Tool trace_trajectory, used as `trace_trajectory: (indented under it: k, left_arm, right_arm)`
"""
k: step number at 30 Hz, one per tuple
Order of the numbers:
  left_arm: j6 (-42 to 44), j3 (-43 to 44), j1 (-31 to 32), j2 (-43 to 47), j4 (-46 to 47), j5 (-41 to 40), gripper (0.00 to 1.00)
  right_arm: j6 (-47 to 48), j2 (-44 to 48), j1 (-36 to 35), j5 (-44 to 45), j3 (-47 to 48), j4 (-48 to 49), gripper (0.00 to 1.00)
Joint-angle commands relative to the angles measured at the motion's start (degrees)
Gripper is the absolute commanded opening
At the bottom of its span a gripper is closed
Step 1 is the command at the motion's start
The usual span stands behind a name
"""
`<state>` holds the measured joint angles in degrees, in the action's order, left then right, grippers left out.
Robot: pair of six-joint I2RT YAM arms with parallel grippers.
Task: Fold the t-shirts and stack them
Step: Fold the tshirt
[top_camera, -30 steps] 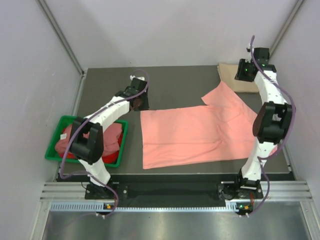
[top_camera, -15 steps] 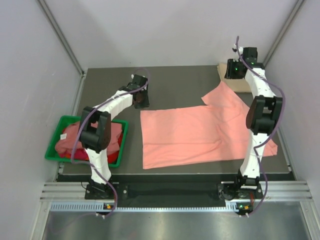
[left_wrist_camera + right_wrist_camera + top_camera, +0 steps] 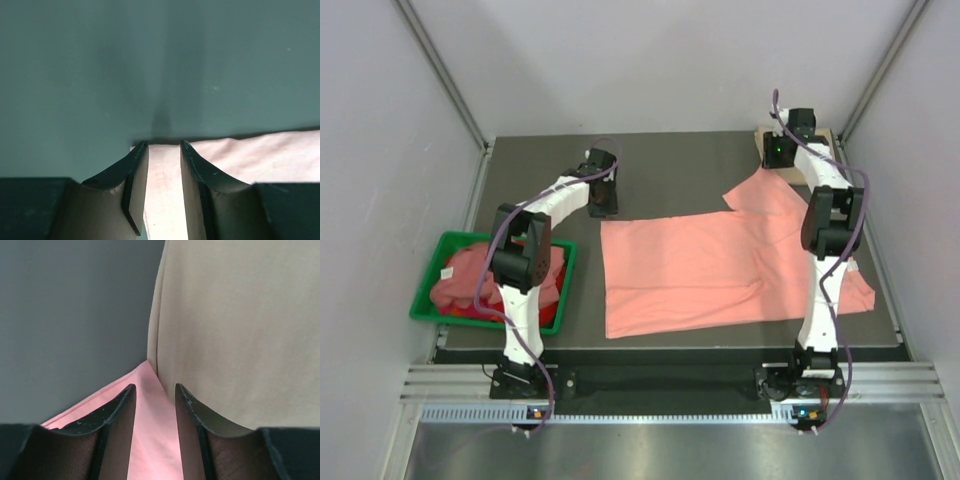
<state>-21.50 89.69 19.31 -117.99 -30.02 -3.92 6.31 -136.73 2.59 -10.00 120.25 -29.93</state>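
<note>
A salmon-pink t-shirt (image 3: 700,265) lies spread flat on the dark table. My left gripper (image 3: 604,208) stands at its far left corner. In the left wrist view the left gripper (image 3: 164,144) is open, the shirt's hemmed corner (image 3: 162,195) lying between its fingers. My right gripper (image 3: 775,160) hangs over the tip of the far sleeve. In the right wrist view the right gripper (image 3: 155,386) is open astride the pink sleeve tip (image 3: 150,440), right beside a folded tan t-shirt (image 3: 240,330). That tan t-shirt (image 3: 825,134) sits at the back right corner, mostly hidden by the arm.
A green bin (image 3: 425,300) at the left edge holds crumpled pink and red shirts (image 3: 470,275). Bare dark table (image 3: 690,165) stretches behind the spread shirt. Grey walls close in on both sides and the back.
The right arm swung left and lowered its gripper onto the sleeve tip by the tan shirt. The left arm straightened, its gripper staying at the shirt's corner with jaws a little wider.
</note>
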Motion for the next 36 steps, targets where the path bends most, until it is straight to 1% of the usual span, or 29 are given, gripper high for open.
trace_trajectory:
  k: [1, 2, 5, 6, 11, 12, 15, 17, 20, 21, 30, 34, 36]
  left_arm:
    - [1.1, 1.5, -0.7, -0.8, -0.8, -0.9, 0.37]
    - [1.2, 1.4, -0.8, -1.1, -0.7, -0.6, 0.37]
    - [1.4, 1.5, -0.9, -2.0, -0.6, -0.4, 0.36]
    - [1.5, 1.7, -0.9, -2.1, -0.7, -0.5, 0.36]
    - [2.6, 1.9, -1.1, -3.0, -0.7, -0.4, 0.37]
    - [2.8, 2.0, -1.2, -3.3, -0.6, -0.3, 0.38]
    - [2.9, 2.3, -1.4, -3.9, -0.7, 0.2, 0.39]
    - [2.9, 2.4, -1.5, -4.3, -0.7, 0.1, 0.40]
    - [3.0, 3.6, -1.5, -5.3, -1.5, 0.1, 0.40]
    - [3.1, 4.5, -1.5, -5.6, -2.0, 0.0, 0.40]
    - [4.6, 6.3, -2.0, -6.7, -3.0, -0.3, 0.40]
    - [5.4, 7.8, -2.1, -6.5, -7.0, -0.3, 0.40]
    - [6.3, 8.1, -2.1, -6.2, -7.9, 0.7, 0.40]
  right_arm:
    - [1.4, -0.7, -1.4, 2.7, 3.1, 3.7, 0.38]
    - [1.4, -0.7, -1.5, 3.2, 2.5, 4.2, 0.37]
    - [2.0, -0.9, -2.1, 4.9, 1.7, 5.1, 0.33]
    - [2.0, -0.8, -2.2, 5.2, 1.6, 5.5, 0.28]
    - [1.3, 0.8, -2.2, 6.9, -0.8, 7.6, 0.18]
    - [1.2, 0.9, -2.2, 6.9, -1.1, 8.4, 0.13]
    - [0.9, 1.6, -2.2, 6.7, -1.5, 9.1, 0.04]
    - [1.2, 2.0, -2.2, 6.2, -1.6, 9.1, 0.00]
    - [1.5, 2.5, -2.2, 6.0, -1.8, 9.3, 0.00]
    - [1.5, 2.8, -3.8, 5.7, -1.9, 9.3, 0.00]
    - [0.6, 7.2, -3.8, 4.7, -5.2, 11.6, 0.00]
    - [0.2, 9.9, -3.7, 4.5, -8.5, 13.8, 0.00]
    - [0.1, 10.0, -3.7, 4.5, -8.5, 13.4, 0.00]
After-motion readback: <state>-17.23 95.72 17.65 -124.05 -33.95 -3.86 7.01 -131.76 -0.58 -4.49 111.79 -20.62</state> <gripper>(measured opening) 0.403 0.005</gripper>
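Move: The right hand's target, the shirt's far right corner, lies about 2 cm ahead, 1 cm left and 1 cm below it. It overlaps the near-left edge of the beige cloth, whose middle is roughly 4 cm ahead and 10 cm right of that hand. For the left hand, the shirt's far left corner is about 1 cm back, 2 cm left and 2 cm down; the green bin's middle sits some 34 cm left and 23 cm back of it. The right fingers close fully and pinch the shirt's corner beside the beige cloth as the hand eases about 1.5 cm forward and slightly down; it then shifts left, draws back and rises some 2.5 cm with the fingers shut. The left hand sinks about 2 cm to table level, then slides roughly 1.5 cm forward and drifts left, its still-open fingers around the far left corner. ##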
